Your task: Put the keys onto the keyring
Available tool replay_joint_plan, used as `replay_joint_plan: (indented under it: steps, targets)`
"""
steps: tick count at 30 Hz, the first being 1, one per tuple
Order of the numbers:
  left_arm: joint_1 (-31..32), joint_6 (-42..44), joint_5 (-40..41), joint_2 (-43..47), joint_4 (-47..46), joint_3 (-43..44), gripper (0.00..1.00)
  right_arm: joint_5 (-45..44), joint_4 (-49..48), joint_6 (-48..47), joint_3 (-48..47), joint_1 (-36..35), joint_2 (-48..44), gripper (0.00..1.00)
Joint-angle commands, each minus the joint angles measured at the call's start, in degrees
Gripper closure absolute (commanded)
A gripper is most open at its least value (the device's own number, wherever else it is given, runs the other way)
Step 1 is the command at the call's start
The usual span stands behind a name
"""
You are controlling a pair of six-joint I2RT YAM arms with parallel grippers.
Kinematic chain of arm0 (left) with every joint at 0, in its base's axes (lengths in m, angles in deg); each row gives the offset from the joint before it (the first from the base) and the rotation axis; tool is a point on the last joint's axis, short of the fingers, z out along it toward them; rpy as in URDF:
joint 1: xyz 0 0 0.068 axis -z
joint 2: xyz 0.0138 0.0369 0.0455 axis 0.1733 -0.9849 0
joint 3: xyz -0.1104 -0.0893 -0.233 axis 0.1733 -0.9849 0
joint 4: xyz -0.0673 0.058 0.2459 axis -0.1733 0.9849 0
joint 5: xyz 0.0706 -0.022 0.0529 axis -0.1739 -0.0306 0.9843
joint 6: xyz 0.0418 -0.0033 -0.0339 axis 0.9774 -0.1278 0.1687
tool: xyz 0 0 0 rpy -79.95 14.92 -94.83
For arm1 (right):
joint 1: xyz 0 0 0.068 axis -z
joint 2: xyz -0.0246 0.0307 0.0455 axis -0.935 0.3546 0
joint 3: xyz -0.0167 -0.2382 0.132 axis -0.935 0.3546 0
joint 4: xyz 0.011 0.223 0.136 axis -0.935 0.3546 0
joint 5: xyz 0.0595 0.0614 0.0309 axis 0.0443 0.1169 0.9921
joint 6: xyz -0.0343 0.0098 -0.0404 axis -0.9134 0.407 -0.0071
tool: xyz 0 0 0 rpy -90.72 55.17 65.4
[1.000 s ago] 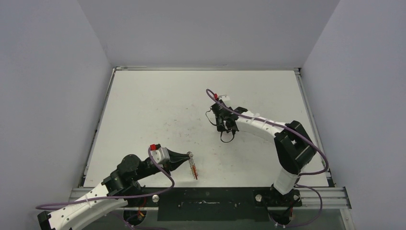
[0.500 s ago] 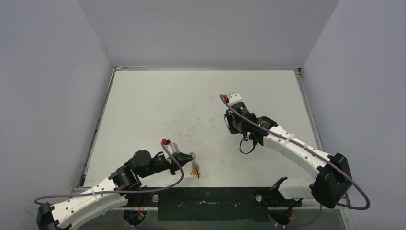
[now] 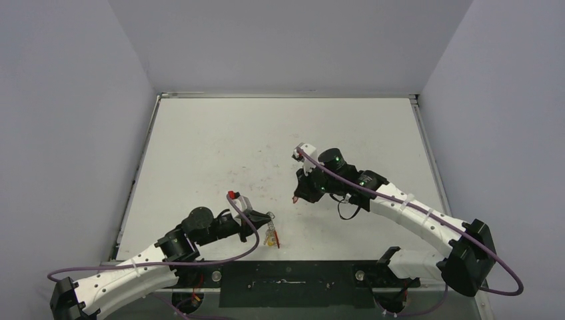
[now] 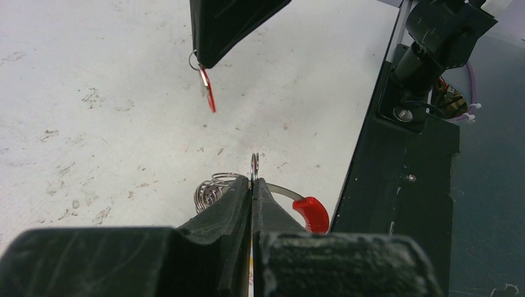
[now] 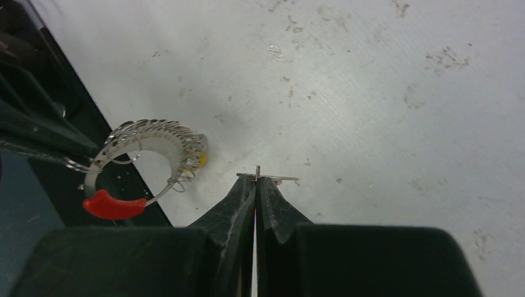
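My left gripper (image 3: 266,217) is shut on the keyring (image 3: 268,228) and holds it near the table's front edge. In the left wrist view the pinched wire stands up between the shut fingertips (image 4: 254,180), with the coil (image 4: 209,189) on the left and the red sleeve (image 4: 311,212) on the right. The yellow-headed key (image 3: 269,241) hangs on the ring; it also shows in the right wrist view (image 5: 199,160). My right gripper (image 3: 298,195) is shut on the red-headed key (image 3: 294,199), a short way right of and behind the ring. That key (image 4: 208,94) hangs from its tips above the table.
The white, stained table (image 3: 220,147) is walled on three sides. A black mounting rail (image 3: 286,273) runs along the near edge, right beside the keyring (image 5: 155,133). The right arm's purple cable (image 3: 413,207) arcs over the table's right half.
The right arm has swung from the back of the table leftward and nearer, bringing the red key close to the keyring. The left gripper has shifted slightly and the ring has turned.
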Motion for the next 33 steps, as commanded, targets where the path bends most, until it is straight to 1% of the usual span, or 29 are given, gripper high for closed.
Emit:
replay_joint_plan:
  steps: [1,8,17,24,33]
  targets:
    - [0.3,-0.7,0.1,0.8,-5.3,1.9,1.0,8.0,-3.8,-3.5,-0.6,-3.2,-1.9,1.0]
    - [0.3,-0.7,-0.1,0.6,-5.8,1.8,1.0,9.3,-3.8,-5.9,-2.1,-8.5,-1.7,1.0]
    - [0.3,-0.4,0.0,0.2,-5.9,2.0,1.0,7.5,-1.8,-10.8,-3.9,-14.7,-3.1,1.0]
    - [0.4,-0.3,-0.3,-0.1,-6.1,2.2,1.0,7.0,-1.2,-11.8,-5.5,-17.0,-2.6,1.0]
    - [0.3,-0.3,-1.0,-0.7,-6.4,2.4,1.0,3.3,-2.1,-10.4,-6.7,-17.9,-1.0,1.0]
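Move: The small wire loop that the left fingertips hold out on the keyring lies about 8 cm back and 7 cm to the left of the right hand, roughly 1 cm higher. From the right hand, the keyring's red grip is some 10 cm back, 5 cm left and 5 cm down; the yellow key hangs around 9 cm back, 8 cm left and 6 cm down. From the left hand, the loop is right at its tips, about 1 cm to the right and 1 cm up. Back towards its base and leftward, the right hand carries the red key, its small ring still pinched, some 10 cm back and 5 to 6 cm left to the loop at the left fingertips. It turns nearly 30 degrees counter-clockwise, climbs about 3 cm late on and eases to a near stop. The left hand stays in place, shut on the keyring. ##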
